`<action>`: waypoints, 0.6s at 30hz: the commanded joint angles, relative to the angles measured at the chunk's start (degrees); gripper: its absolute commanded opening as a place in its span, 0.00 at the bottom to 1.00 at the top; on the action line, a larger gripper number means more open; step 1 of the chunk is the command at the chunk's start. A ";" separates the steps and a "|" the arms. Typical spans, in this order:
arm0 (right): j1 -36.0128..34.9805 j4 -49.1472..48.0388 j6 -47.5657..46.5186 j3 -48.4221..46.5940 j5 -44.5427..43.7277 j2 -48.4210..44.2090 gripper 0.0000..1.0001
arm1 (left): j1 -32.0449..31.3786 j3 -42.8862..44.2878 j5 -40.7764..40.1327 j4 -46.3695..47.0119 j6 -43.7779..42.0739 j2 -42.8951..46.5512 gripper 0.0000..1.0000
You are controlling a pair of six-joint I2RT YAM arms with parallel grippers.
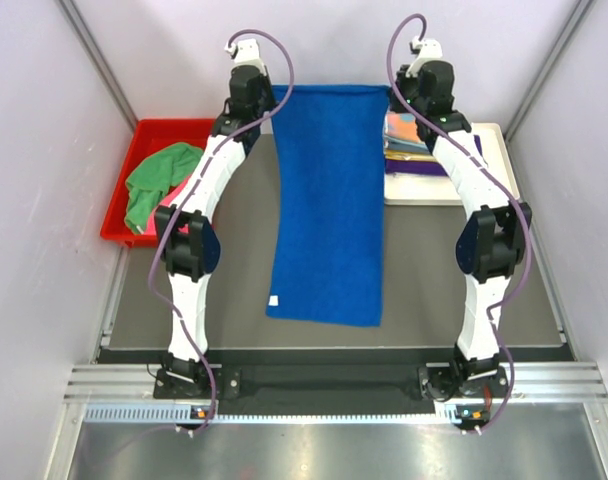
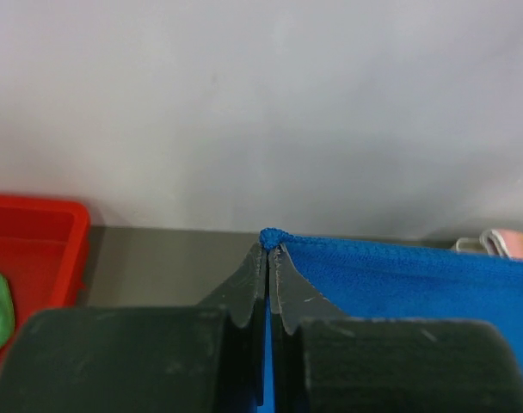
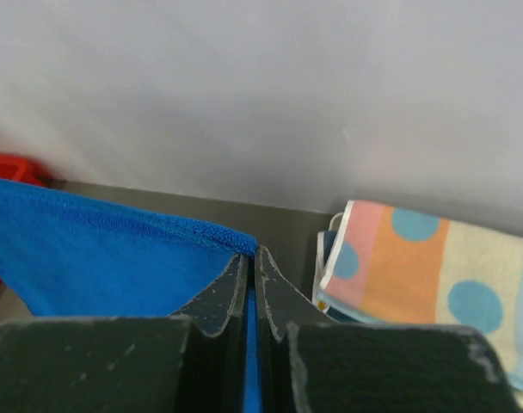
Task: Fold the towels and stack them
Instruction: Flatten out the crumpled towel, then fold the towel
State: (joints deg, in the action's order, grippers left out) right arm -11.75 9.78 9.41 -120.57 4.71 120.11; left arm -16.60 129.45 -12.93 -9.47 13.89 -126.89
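A royal blue terry towel hangs stretched between both arms, its far edge lifted and its near edge lying on the dark mat. My left gripper is shut on the towel's far left corner. My right gripper is shut on the far right corner. In the right wrist view, a folded orange-pink towel with teal dots lies just to the right. It tops a stack on the white tray, with a purple towel at the stack's near side. A green towel lies crumpled in the red bin.
The red bin stands at the back left of the mat, the white tray at the back right. A pink cloth shows beside the green towel in the bin. Pale walls close in the back and both sides.
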 commanded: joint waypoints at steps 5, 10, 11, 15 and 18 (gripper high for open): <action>2.26 -4.77 2.98 18.34 -0.32 -13.92 0.00 | 1.92 -14.73 3.86 5.34 2.37 11.83 0.00; 2.17 -6.17 3.95 29.31 0.65 -20.08 0.00 | 1.40 -27.39 6.16 7.71 4.13 19.57 0.00; 1.99 -6.18 4.21 30.56 0.65 -22.01 0.00 | 1.22 -28.97 6.07 7.98 4.21 20.53 0.00; 1.82 -5.83 4.74 35.93 1.70 -27.03 0.00 | 0.96 -36.18 5.90 8.33 5.01 25.89 0.00; 1.38 -3.55 4.65 37.95 2.41 -30.19 0.00 | 0.78 -40.39 5.63 8.24 5.88 29.66 0.00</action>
State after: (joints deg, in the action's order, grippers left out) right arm -11.70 7.35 14.04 -83.15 8.95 95.29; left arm -16.91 92.18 -3.79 -5.23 19.25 -103.53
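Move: The blue towel hangs slantwise from both shut grippers, its lower part on the table. The middle of its near edge lies around 51 cm back, 13 cm to the right and 31 cm below the left hand; from the right hand it is roughly 49 cm back, 13 cm to the left and equally far down. The red bin's middle is some 16 cm back, 25 cm left and 28 cm below the left hand; the folded stack is about 8 cm back, 11 cm right and 25 cm below the right hand. The blue towel's far edge, still pinched at its two corners and stretched between the grippers, is swept down and then mainly back over its own lower part. Both hands travel together, about 11 cm back and 6 cm down, the drop coming first and easing into a slight rise at the end, while the fingers tip down some 10 degrees and stay shut. ##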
